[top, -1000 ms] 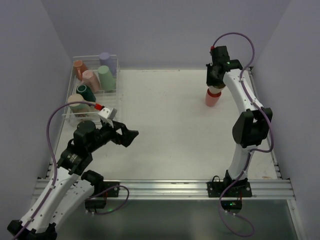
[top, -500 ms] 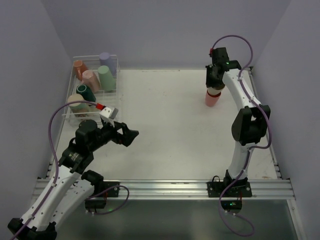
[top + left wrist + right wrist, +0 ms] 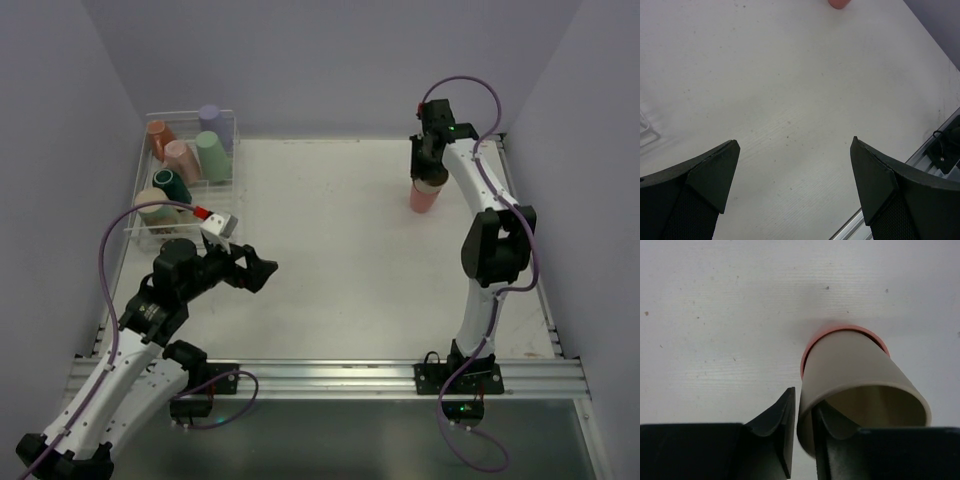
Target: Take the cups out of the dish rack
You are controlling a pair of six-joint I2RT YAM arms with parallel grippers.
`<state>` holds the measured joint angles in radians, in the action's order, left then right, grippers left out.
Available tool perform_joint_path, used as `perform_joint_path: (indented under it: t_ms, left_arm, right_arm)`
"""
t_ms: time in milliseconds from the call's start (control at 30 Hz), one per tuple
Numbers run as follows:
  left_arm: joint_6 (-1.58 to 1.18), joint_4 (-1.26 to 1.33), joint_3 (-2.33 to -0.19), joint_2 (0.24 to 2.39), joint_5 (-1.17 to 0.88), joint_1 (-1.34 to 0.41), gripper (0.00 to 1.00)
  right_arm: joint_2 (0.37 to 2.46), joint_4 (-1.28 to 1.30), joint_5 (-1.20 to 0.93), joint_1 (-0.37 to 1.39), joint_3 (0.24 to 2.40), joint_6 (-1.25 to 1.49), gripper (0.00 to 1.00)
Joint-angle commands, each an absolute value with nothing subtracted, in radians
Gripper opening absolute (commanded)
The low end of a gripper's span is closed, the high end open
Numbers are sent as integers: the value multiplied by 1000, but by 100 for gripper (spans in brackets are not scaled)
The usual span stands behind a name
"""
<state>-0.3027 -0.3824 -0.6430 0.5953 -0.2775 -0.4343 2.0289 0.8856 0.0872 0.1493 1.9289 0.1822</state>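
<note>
The dish rack (image 3: 226, 150) stands at the far left corner. It holds an orange cup (image 3: 157, 135), a pink cup (image 3: 182, 158), a purple cup (image 3: 209, 117), a green cup (image 3: 212, 155), a dark green mug (image 3: 170, 185) and a cream cup (image 3: 155, 210). My right gripper (image 3: 430, 176) is at the far right, shut on the wall of a beige cup (image 3: 855, 375), one finger inside and one outside (image 3: 805, 400). The beige cup sits nested in a pink cup (image 3: 846, 328) standing on the table (image 3: 422, 198). My left gripper (image 3: 258, 270) is open and empty over bare table (image 3: 794, 144).
The metal rail (image 3: 330, 375) runs along the table's near edge and shows in the left wrist view (image 3: 940, 150). Grey walls close in the table on the left, the back and the right. The rack's corner wire (image 3: 647, 127) shows at the left.
My right gripper has barely moved sideways and settled lower over the stacked cups. My left arm has barely moved.
</note>
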Motion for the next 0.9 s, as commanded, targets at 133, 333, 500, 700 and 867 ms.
perform_joint_path:
  t_ms: [133,333,500,700,867]
  left_arm:
    - [-287,-339,-641,601,-262,-426,100]
    - [-290,-341,-641,606,-241,-417,100]
    - [-307,-338,-658,607,-184,-416,100]
    - [-350,-337,-770,638,51,-416,100]
    - [-371,-367,-879,707,296,-416,100]
  right_arm:
    - [2022,858,95,143,1965,167,43]
    - [1965,833,74,144,1950,176,58]
    - [1843,764,25,146,1895,212,73]
    - [1637,568,-92,167,1691,287,89]
    - [1399,385,-150,234,1441,362,93]
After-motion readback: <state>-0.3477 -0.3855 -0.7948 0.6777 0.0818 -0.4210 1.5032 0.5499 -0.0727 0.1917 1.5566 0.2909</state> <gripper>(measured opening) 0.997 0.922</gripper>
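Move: The right fingers pinch the rim of the beige cup, its middle about 4 cm below, 3 cm right and 1 cm ahead; the red cup lies 5 cm beneath it. From the left hand, the cream mug in the rack lies some 23 cm ahead, 27 cm left and 15 cm below, with the dark green cup about 6 cm beyond and 4 cm right of it. Right hand opens off the beige cup, rising 14 cm and back, tilting up; left heads forward-left, up, towards rack. ##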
